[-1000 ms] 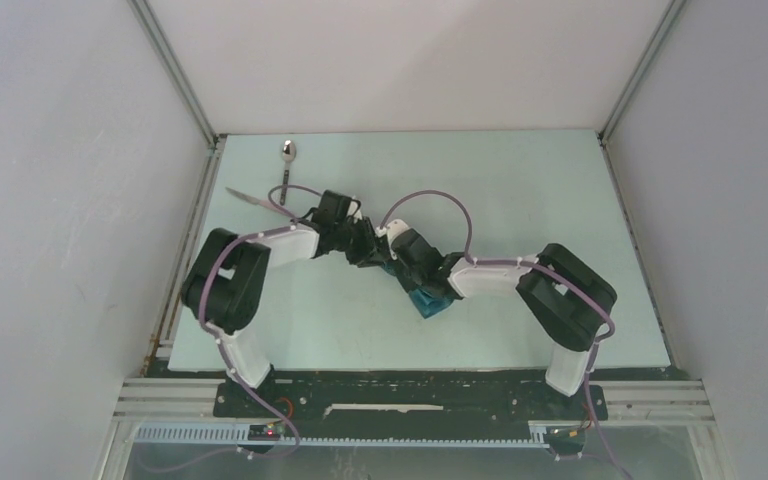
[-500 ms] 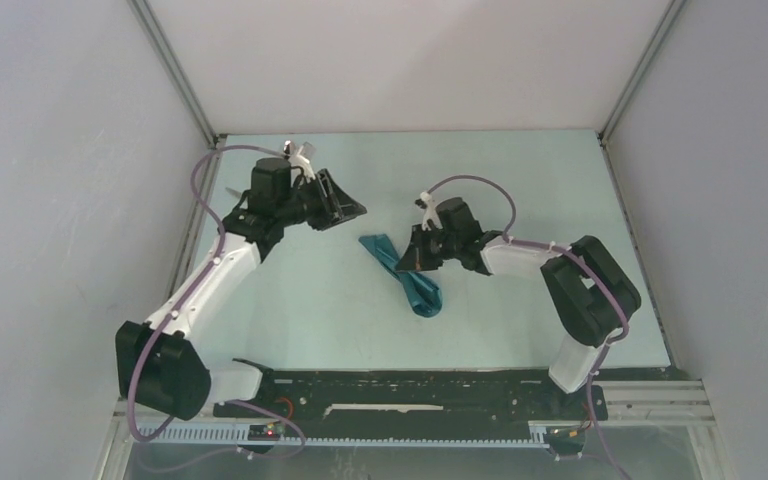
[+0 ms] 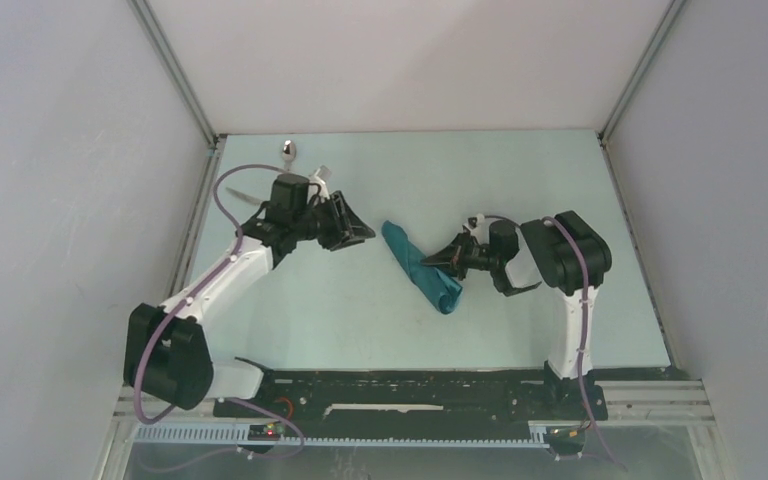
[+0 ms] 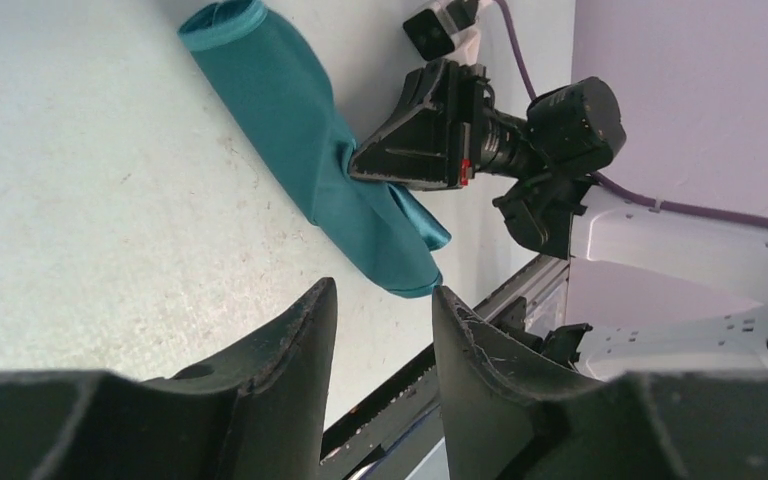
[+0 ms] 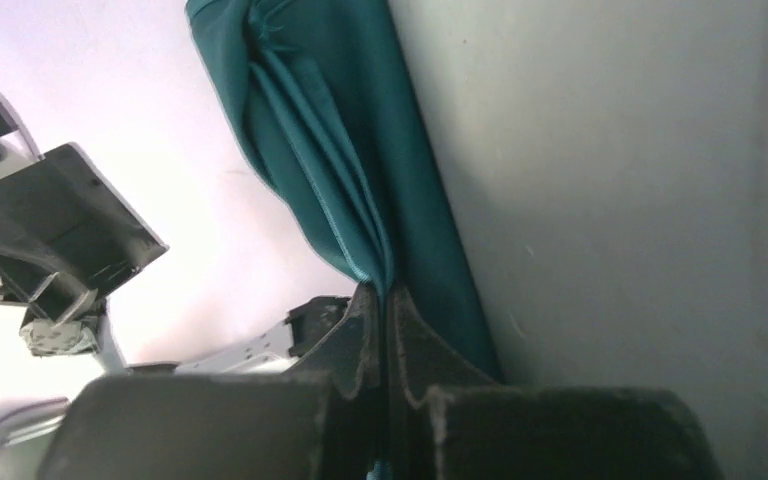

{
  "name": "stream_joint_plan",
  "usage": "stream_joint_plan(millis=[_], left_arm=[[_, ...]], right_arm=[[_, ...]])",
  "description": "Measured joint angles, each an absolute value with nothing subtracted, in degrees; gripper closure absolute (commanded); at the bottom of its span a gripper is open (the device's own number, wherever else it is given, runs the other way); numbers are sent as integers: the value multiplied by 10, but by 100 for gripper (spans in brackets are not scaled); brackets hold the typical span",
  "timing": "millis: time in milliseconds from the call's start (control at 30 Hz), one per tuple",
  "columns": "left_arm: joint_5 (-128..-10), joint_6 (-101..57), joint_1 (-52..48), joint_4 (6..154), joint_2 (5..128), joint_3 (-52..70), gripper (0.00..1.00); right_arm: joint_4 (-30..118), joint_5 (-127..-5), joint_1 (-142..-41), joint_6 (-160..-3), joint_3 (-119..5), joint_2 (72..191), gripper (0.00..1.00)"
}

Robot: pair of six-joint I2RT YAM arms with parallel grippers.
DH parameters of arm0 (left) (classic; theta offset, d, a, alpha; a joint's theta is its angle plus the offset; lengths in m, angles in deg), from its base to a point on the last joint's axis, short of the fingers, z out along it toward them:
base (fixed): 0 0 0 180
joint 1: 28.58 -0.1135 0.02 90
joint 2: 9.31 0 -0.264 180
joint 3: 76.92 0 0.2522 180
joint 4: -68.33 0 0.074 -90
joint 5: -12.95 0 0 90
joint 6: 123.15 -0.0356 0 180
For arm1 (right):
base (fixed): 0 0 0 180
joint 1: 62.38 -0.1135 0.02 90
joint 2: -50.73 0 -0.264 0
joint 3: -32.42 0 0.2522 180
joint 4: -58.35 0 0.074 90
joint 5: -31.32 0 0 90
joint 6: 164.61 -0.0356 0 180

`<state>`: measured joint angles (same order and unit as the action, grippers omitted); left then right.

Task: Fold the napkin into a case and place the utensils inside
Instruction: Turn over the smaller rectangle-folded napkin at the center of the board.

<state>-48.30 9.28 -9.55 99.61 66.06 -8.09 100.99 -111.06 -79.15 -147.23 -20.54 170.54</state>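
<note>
The teal napkin lies in the middle of the table as a narrow slanted strip, the case. My right gripper is shut on a fold along its right edge; the cloth runs pinched between the fingertips. Left of the strip, a short gap away, my left gripper stands open with nothing between its jaws. The spoon rests at the far left of the table. A sliver of the knife shows beside the left arm; the arm hides the rest.
The left arm stretches along the table's left side by the wall. The right arm's elbow is folded up on the right. Grey walls stand on both sides, and a black rail runs along the near edge.
Both grippers were together at the napkin a second ago. The left gripper let go, opened and swung away left. The right gripper drew back right, shifting the strip.
</note>
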Motion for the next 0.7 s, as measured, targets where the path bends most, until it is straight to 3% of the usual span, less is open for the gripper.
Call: stream_joint_plan(millis=[100,200,300,400,567,700], left_arm=[[-482,101,-76,978,685,-81,54],[-481,110,-58,962,722,-79,54],[-481,119,-44,954,765,-63,54],[-479,125,-32,946,820,-21,54],[-478,135,-16,930,897,59,54],[-479,139,-4,918,952,110,60]], right_arm=[[1088,-1123,-770,-1518,-188,1727,91],[1129,-1134,-751,-1534,-176,1727,77],[1137,-1146,-724,-1528,-168,1727,60],[1105,-1154,-687,-1495,-160,1712,50],[875,-1142,-622,-1344,-177,1611,45],[592,-1023,-608,-1165,-228,1448,43]])
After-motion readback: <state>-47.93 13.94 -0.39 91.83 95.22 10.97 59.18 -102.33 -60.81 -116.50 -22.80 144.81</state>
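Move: The napkin is pinched in the right fingers, its middle about 2 cm left of that hand, 1 cm back and 1 cm below. From the right hand, its far end lies some 8 cm ahead and 9 cm left, its near end roughly 10 cm back and 4 cm right. From the raised left hand, the napkin's middle is about 12 cm right, 2 cm back and 16 cm below; its far end, 7 cm ahead and 7 cm right. The right fingers still pinch the napkin as the hand starts to the right, then spread wide and let go; that hand withdraws about 14 cm right and a little forward, rising and rolling back at the end. Meanwhile the half-open left hand comes some 10 cm right towards the napkin's far end, sinking first, then also reaching forward about 6 cm. ##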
